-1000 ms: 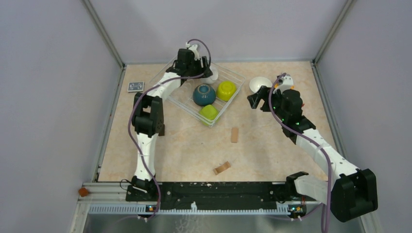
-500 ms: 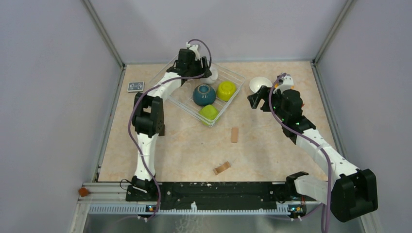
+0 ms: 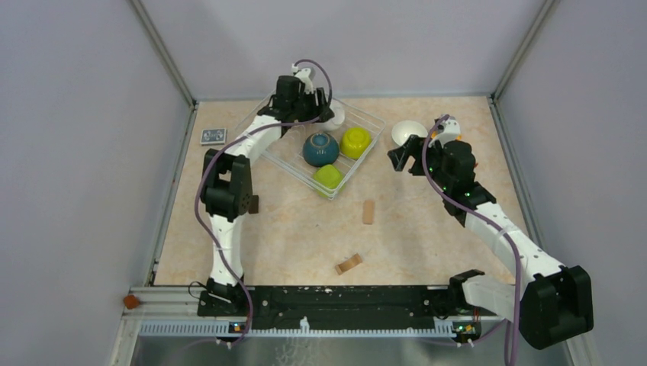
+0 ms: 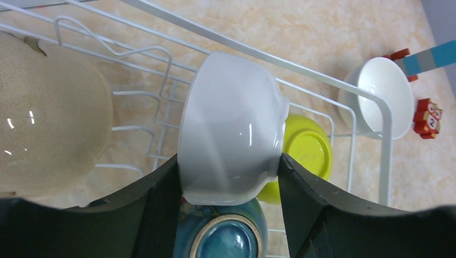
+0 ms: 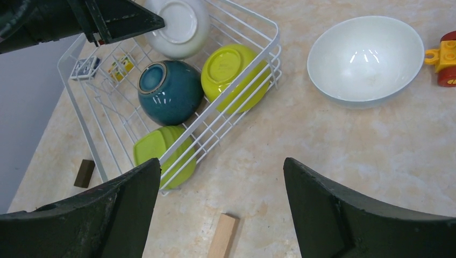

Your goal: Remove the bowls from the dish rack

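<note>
The wire dish rack [image 3: 366, 116] sits at the back of the table. My left gripper [image 3: 324, 114] [image 4: 228, 166] is inside it, shut on a white bowl [image 4: 231, 129] [image 5: 180, 24], with both fingers pressed on its sides. Below that bowl lies a dark teal bowl [image 4: 226, 236] [image 3: 320, 148]. A beige bowl [image 4: 48, 123] lies to its left. Two lime green bowls [image 3: 355, 141] [image 3: 328, 177] are also in the rack. Another white bowl [image 3: 407, 132] [image 5: 365, 56] stands upright on the table right of the rack. My right gripper [image 3: 400, 156] [image 5: 221, 166] hovers open and empty beside it.
Two wooden blocks [image 3: 368, 211] [image 3: 349, 264] lie on the table in front of the rack. A small card [image 3: 213, 136] lies left of the rack, and a dark block [image 5: 84, 173] sits near its front corner. A red toy [image 5: 443, 59] lies right of the white bowl.
The left gripper's jaws have narrowed onto the white bowl, and the left arm's elbow has shifted slightly left. The right arm has not moved.
</note>
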Available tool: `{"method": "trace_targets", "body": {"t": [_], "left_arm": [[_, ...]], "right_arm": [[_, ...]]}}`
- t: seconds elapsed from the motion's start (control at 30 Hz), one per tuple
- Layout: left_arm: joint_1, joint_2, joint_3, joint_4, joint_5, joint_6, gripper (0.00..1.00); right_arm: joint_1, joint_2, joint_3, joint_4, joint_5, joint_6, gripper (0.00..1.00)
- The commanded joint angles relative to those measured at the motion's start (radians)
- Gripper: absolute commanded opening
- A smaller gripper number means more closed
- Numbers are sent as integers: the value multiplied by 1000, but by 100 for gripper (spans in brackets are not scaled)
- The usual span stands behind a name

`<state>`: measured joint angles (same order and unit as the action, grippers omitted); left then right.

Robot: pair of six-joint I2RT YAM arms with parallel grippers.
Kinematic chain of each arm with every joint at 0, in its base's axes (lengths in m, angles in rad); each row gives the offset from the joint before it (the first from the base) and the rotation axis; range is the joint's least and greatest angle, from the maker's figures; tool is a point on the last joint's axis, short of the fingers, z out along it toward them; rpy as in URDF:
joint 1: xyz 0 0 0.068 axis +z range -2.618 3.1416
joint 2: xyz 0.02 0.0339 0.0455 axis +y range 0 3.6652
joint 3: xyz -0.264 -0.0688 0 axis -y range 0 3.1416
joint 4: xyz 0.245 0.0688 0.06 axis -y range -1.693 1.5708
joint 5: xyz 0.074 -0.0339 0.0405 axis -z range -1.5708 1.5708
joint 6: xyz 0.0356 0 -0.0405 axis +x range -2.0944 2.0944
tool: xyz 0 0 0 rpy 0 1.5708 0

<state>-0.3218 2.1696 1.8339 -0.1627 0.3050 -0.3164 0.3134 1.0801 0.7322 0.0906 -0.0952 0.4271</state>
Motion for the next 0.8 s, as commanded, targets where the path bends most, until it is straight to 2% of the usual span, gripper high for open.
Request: {"method": "trace_targets", "body": {"t": [0.0,0.33,0.63,0.77], "left_arm": [[-5,-135,-43,113,81,-21,48],[-27,-281,-202,177,102,-39,43],[-148,-455,-378,224,-36,49,41],[-221,-509,-421,240,-131,121,40]], "right_arm": [[4,-23,3,48,-23,-7,84],[4,-14,39,-15,-20,13,84],[5,-23,123,-148,62,47,85],[5,-66,124,-185,149,82,85]]}}
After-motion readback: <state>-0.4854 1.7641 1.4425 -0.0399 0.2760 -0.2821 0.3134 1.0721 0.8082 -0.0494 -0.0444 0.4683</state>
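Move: Some 21 cm back, 20 cm to the right and 6 cm above the left hand, which already grips a white bowl, waits the open right gripper. Under the left hand's way, about 9 cm lower, are the teal bowl, 7 cm back and 3 cm left, and the round green bowl, 5 cm back and 8 cm right. From the right hand the held bowl is about 22 cm ahead, 19 cm left and 6 cm lower. Lifting first and then drawing back, the left hand keeps its pinch on the white bowl and rises some 7 cm. It swings about 12 cm back towards its base and, late on, 5 cm right, towards the waiting right gripper. The wrist turns roughly 10 degrees clockwise, its fingers tipping up a little. ##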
